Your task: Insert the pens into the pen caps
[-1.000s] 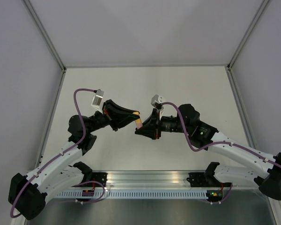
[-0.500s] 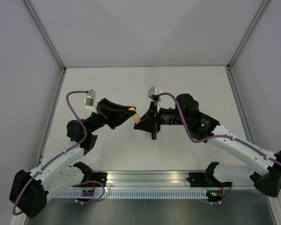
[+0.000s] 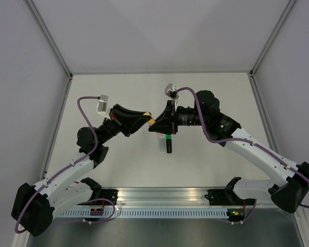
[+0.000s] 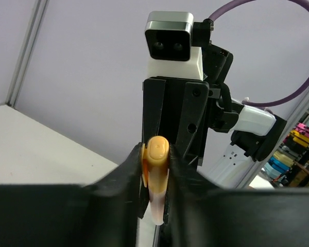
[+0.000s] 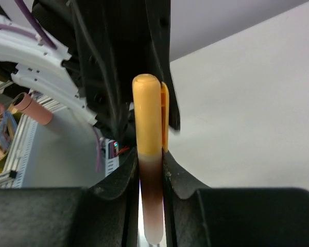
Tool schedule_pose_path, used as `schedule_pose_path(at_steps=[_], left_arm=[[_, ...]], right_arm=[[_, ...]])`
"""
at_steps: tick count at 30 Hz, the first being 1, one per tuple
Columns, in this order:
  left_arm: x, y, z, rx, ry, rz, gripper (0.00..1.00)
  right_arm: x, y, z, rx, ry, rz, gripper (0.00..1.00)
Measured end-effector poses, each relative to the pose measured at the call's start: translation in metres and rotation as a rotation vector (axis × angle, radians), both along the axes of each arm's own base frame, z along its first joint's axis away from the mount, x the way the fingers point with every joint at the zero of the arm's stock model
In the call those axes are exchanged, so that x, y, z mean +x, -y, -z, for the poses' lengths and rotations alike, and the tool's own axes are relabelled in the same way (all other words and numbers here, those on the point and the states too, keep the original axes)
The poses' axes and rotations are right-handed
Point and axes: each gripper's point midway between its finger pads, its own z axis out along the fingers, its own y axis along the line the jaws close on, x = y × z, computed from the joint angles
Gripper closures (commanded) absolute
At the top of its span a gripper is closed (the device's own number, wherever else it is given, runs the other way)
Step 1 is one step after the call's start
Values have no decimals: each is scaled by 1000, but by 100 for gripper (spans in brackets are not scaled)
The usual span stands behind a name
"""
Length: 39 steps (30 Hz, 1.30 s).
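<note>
A salmon orange pen point(image 3: 151, 121) with an orange pen cap point(image 4: 157, 154) on it hangs in the air between my two grippers. My left gripper point(image 3: 148, 116) is shut on the cap, which fills the gap between its fingers point(image 4: 129, 175). The right gripper point(image 3: 153, 125) faces it and is shut on the pen's pale body point(image 5: 150, 200), with the cap point(image 5: 147, 113) sticking out past its fingertips. On the table just below lie a black pen with a bright green end point(image 3: 168, 144) and a pale mint piece point(image 3: 159, 144). I cannot tell whether that piece is a pen or a cap.
The white table point(image 3: 118, 92) has grey walls at the back and both sides, and a metal rail point(image 3: 159, 198) along the near edge by the arm bases. A purple cable loops off each wrist.
Both grippers have carried the orange pen away from the arm bases, towards the back. This has uncovered the black and green pen and the mint piece on the table.
</note>
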Motion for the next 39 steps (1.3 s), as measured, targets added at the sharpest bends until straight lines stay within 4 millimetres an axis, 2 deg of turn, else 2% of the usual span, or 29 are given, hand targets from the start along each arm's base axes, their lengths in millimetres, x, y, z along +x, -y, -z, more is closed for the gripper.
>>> schedule_pose_path(at_steps=[2, 3, 4, 6, 8, 10, 12, 14, 16, 18, 19, 21, 23, 26, 27, 29, 36, 39], left_arm=[[0, 3, 2, 43, -10, 6, 47], [-2, 7, 5, 77, -28, 19, 29], [-1, 10, 5, 106, -39, 15, 23], [0, 13, 3, 161, -60, 10, 14], [4, 14, -3, 216, -91, -19, 8], [8, 9, -17, 234, -99, -73, 0], [7, -2, -28, 225, -92, -135, 0], [3, -18, -35, 207, -88, -205, 0], [5, -30, -31, 194, -103, -270, 0], [13, -39, -14, 200, -152, -341, 0], [23, -42, 2, 221, -198, -384, 0], [46, -44, 49, 295, -305, -463, 0], [63, -44, 107, 406, -421, -517, 0], [70, -47, 183, 579, -571, -547, 0], [69, -49, 196, 613, -598, -552, 0], [68, -52, 203, 629, -612, -562, 0], [70, -63, 178, 558, -565, -623, 0], [71, -68, 172, 540, -557, -651, 0]], right_arm=[[5, -1, -5, 20, 22, 13, 100], [12, -1, -12, 45, 51, 34, 100], [16, 2, -15, 56, 68, 57, 100], [30, 6, -22, 91, 127, 114, 100], [35, 11, -19, 105, 162, 155, 100], [42, 19, -5, 91, 164, 215, 100], [53, 25, 17, 52, 133, 283, 100], [67, 34, 48, -15, 63, 384, 100], [82, 43, 78, -95, -20, 500, 100], [98, 53, 116, -193, -112, 616, 100], [107, 60, 137, -245, -156, 684, 100], [114, 73, 179, -351, -230, 782, 100], [113, 92, 228, -478, -311, 873, 100], [103, 118, 276, -616, -388, 970, 100], [100, 125, 286, -649, -406, 998, 100], [97, 137, 299, -692, -430, 1051, 96], [97, 145, 323, -733, -480, 1129, 82], [100, 144, 324, -720, -482, 1146, 74]])
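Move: My right hand holds the orange pen and my left still grips its cap, high over the table. The bare spot for the pen is about 10 cm ahead of my right hand, 14 cm to its right and 33 cm down. The black pen lies about 9 cm ahead of that hand, 8 cm right and 33 cm down, with the green pen at the same distance ahead and depth but 5 cm right. From my left hand the spot is some 10 cm ahead, 16 cm right and 37 cm down. I open my left hand wide and let go of the cap, back off up and to the left, then swing forward and well down, clear of the pen. My right hand keeps its grip and carries the capped pen down some 32 cm, rightward and forward, to the bare table right of the black pen, its fingers turning clockwise from pointing left to pointing forward and down. ##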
